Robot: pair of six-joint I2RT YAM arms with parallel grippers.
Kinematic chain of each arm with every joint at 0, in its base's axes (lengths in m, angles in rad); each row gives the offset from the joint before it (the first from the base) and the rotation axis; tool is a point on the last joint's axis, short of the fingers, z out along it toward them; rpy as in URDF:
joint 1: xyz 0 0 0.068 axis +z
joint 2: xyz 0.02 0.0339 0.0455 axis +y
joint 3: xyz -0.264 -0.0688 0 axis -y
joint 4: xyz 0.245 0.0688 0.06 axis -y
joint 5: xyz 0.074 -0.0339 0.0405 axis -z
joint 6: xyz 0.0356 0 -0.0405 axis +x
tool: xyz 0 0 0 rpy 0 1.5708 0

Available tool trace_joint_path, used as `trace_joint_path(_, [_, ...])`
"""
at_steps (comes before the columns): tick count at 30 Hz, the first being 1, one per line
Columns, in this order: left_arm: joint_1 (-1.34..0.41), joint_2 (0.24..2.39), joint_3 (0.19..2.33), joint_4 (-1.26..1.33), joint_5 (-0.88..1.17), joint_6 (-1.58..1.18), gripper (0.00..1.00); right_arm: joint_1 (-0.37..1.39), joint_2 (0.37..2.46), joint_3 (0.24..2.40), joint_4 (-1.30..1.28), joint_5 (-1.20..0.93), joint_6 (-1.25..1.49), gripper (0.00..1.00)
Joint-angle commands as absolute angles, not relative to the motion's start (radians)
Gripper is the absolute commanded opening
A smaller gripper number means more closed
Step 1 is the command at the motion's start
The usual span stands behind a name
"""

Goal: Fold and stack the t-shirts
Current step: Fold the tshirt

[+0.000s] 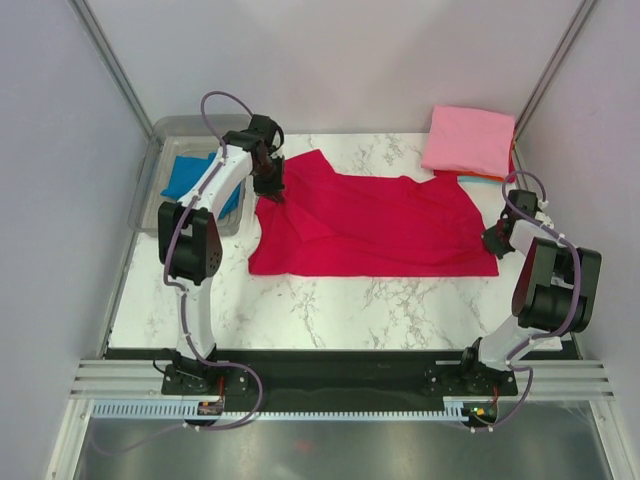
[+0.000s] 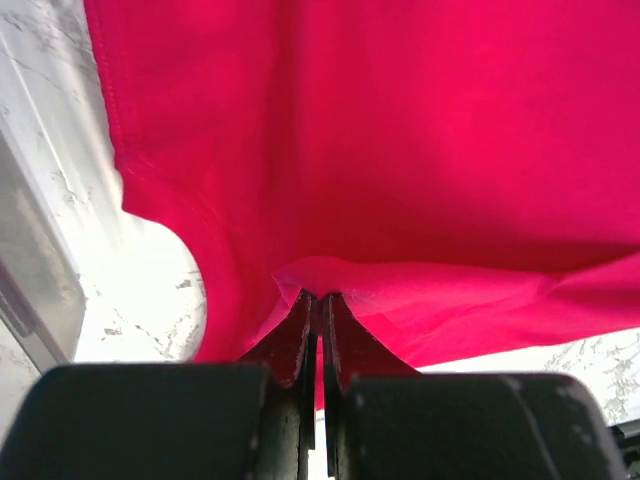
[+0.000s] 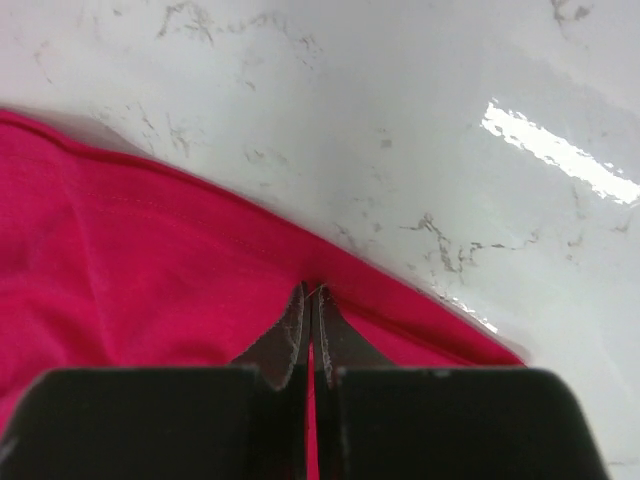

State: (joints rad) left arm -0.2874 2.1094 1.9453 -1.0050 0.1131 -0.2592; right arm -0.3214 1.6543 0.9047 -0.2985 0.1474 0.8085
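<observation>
The crimson red t-shirt (image 1: 375,225) lies spread across the marble table. My left gripper (image 1: 270,188) is shut on its left part; the left wrist view shows a pinched fold of red cloth (image 2: 400,180) between the jaws (image 2: 320,298). My right gripper (image 1: 492,240) is shut on the shirt's right edge, where red cloth (image 3: 150,270) is pinched at the fingertips (image 3: 312,292). A folded light pink t-shirt (image 1: 468,140) lies at the back right on top of an orange one (image 1: 478,177). A bright blue t-shirt (image 1: 190,175) lies in the tub.
A clear plastic tub (image 1: 160,165) stands at the back left, beside the left arm. Grey walls close in both sides. The table's black front rail (image 1: 330,362) carries both arm bases.
</observation>
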Motion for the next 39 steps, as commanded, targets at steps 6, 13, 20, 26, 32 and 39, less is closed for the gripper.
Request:
trace_joint_path(6, [-0.264,2.114,2.029,-1.057,0.002,-0.242,0.02,-0.319,1.655,1.017,-0.304,0.189,0.804,0.00])
trace_joint_path(13, [-0.264,2.027,1.950,-1.035,-0.055,-0.252,0.02,-0.337,1.582,0.979,-0.330,0.196,0.798,0.00])
trace_joint_path(20, [-0.264,2.028,1.942,-1.009,-0.043,-0.242,0.02,-0.337,1.618,0.995,-0.313,0.166,0.798,0.00])
trace_joint_path(26, [-0.262,2.097,2.005,-1.017,-0.034,-0.242,0.10,-0.339,1.724,1.063,-0.302,0.111,0.775,0.00])
trace_joint_path(32, [-0.247,2.245,2.305,-1.110,-0.006,-0.239,0.65,-0.337,1.868,1.261,-0.357,-0.020,0.724,0.49])
trace_joint_path(39, [-0.250,2.139,2.318,-1.170,0.018,-0.278,0.87,-0.342,1.702,1.322,-0.432,0.078,0.602,0.94])
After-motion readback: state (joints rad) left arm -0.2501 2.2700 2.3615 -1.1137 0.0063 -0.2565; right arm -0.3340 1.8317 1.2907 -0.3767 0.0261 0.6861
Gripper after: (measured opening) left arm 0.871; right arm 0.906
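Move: Above the shirt's left side, the left hand holds one hem corner; its laying spot is about 2 cm ahead, 3 cm left and 9 cm below. The tray's middle is some 25 cm left and 8 cm ahead; the shirt's far left corner is 11 cm ahead, 6 cm right. The right hand holds the other corner almost on the table, its spot 4 cm ahead and 1 cm right; the pink stack's middle is 28 cm ahead, 2 cm left. Drawing the held hem out to its side, the left hand slides about 3 cm left, while the right hand lifts its corner some 4 cm and eases slightly forward, then lowers it almost to its starting height. Both hands then open wide, letting go of the hem as they head forward, and rise about 4 to 5 cm clear of the red shirt. ##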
